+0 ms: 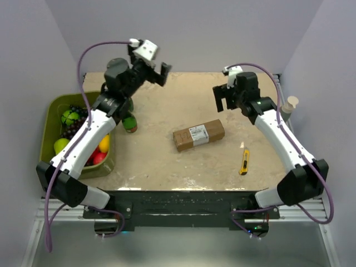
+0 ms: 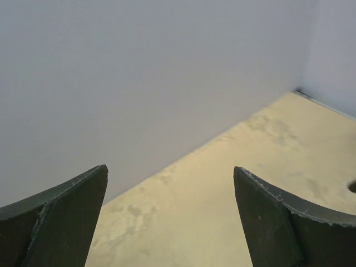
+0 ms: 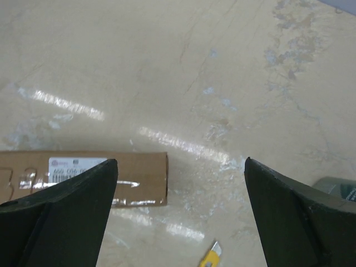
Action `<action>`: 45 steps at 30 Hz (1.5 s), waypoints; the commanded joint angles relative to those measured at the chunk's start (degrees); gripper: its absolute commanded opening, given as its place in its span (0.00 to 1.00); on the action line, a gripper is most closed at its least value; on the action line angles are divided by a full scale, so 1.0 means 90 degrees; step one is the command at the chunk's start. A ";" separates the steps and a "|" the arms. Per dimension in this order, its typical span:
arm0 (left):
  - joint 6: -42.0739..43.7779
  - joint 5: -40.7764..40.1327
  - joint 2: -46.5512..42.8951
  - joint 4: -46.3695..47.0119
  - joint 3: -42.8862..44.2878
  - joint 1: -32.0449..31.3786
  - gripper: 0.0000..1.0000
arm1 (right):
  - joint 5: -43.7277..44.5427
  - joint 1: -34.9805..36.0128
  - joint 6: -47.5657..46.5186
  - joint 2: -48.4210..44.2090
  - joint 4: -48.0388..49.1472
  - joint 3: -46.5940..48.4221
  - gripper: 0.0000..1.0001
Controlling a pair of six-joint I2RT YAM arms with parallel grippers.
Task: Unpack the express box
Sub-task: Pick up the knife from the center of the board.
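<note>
The express box (image 1: 198, 135), a small brown carton with a white label on top, lies near the middle of the table; its end also shows in the right wrist view (image 3: 142, 177). A slim yellow utility knife (image 1: 244, 162) lies to its right, and its tip (image 3: 211, 258) shows at the bottom of the right wrist view. My left gripper (image 1: 157, 71) hangs open high over the far left of the table, facing the back wall, with nothing between its fingers (image 2: 267, 222). My right gripper (image 1: 225, 98) stands open above the far right, apart from the box, its fingers (image 3: 289, 217) empty.
A green bin (image 1: 51, 136) of fruit sits at the left edge. A green and brown object (image 1: 130, 123) stands beside it on the table. A small beige cup-like object (image 1: 290, 104) is at the right edge. White walls close in at the back and sides.
</note>
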 commanded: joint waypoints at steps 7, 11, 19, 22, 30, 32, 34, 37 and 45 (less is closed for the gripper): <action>0.0211 0.1459 0.1010 -0.1594 0.0289 -0.1451 1.00 | -0.1874 -0.1126 0.0391 -0.1081 -0.0978 -0.1034 0.97; -0.0396 0.1634 0.1712 -0.1993 0.0044 -0.1432 0.98 | -0.2004 -0.1126 0.0801 -0.0885 -0.1202 -0.1102 0.92; -0.0846 0.1684 0.1949 -0.1946 -0.0307 -0.1432 0.98 | -0.1396 -0.1302 0.1552 -0.1256 -0.2383 -0.1610 0.79; -0.0846 0.1411 0.1939 -0.1858 -0.0152 -0.1432 0.98 | -0.1612 -0.1379 0.1759 -0.1052 -0.2734 -0.1658 0.76; -0.0709 0.0932 0.1929 -0.1926 0.0230 -0.1432 0.98 | -0.0842 -0.1800 0.2197 -0.0477 -0.3097 -0.2372 0.68; -0.0690 0.0971 0.1919 -0.1936 0.0239 -0.1432 0.98 | -0.0596 -0.1810 0.2218 0.0022 -0.2941 -0.2430 0.68; -0.0690 0.0971 0.1919 -0.1907 0.0220 -0.1412 0.98 | -0.0596 -0.1800 0.2189 0.0392 -0.2785 -0.2460 0.68; -0.0777 0.0942 0.1871 -0.1770 0.0094 -0.1364 0.98 | -0.0392 -0.1800 0.2228 0.0657 -0.2755 -0.2450 0.68; -0.0846 0.0952 0.1763 -0.1799 0.0034 -0.1042 0.98 | -0.0333 -0.1780 0.2345 0.1292 -0.2599 -0.2576 0.63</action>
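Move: The knife lies flat on the table some 18 cm back, 10 cm to the right and roughly 27 cm below the right hand. The cardboard box is about 4 cm back and 13 cm to that hand's left, while the grey bottle stands around 5 cm ahead and 31 cm to its right. From the left hand, the box is about 6 cm back, 19 cm right and far below; the knife some 20 cm back and 41 cm right. Heading for the knife, the right hand sinks about 22 cm while drawing back and going right, tips over to point straight down, turns clockwise and narrows its fingers to about two-thirds open, no touch yet. The left hand, staying open, drops steeply and swings right above the box, tilting down, then eases up a few centimetres. ##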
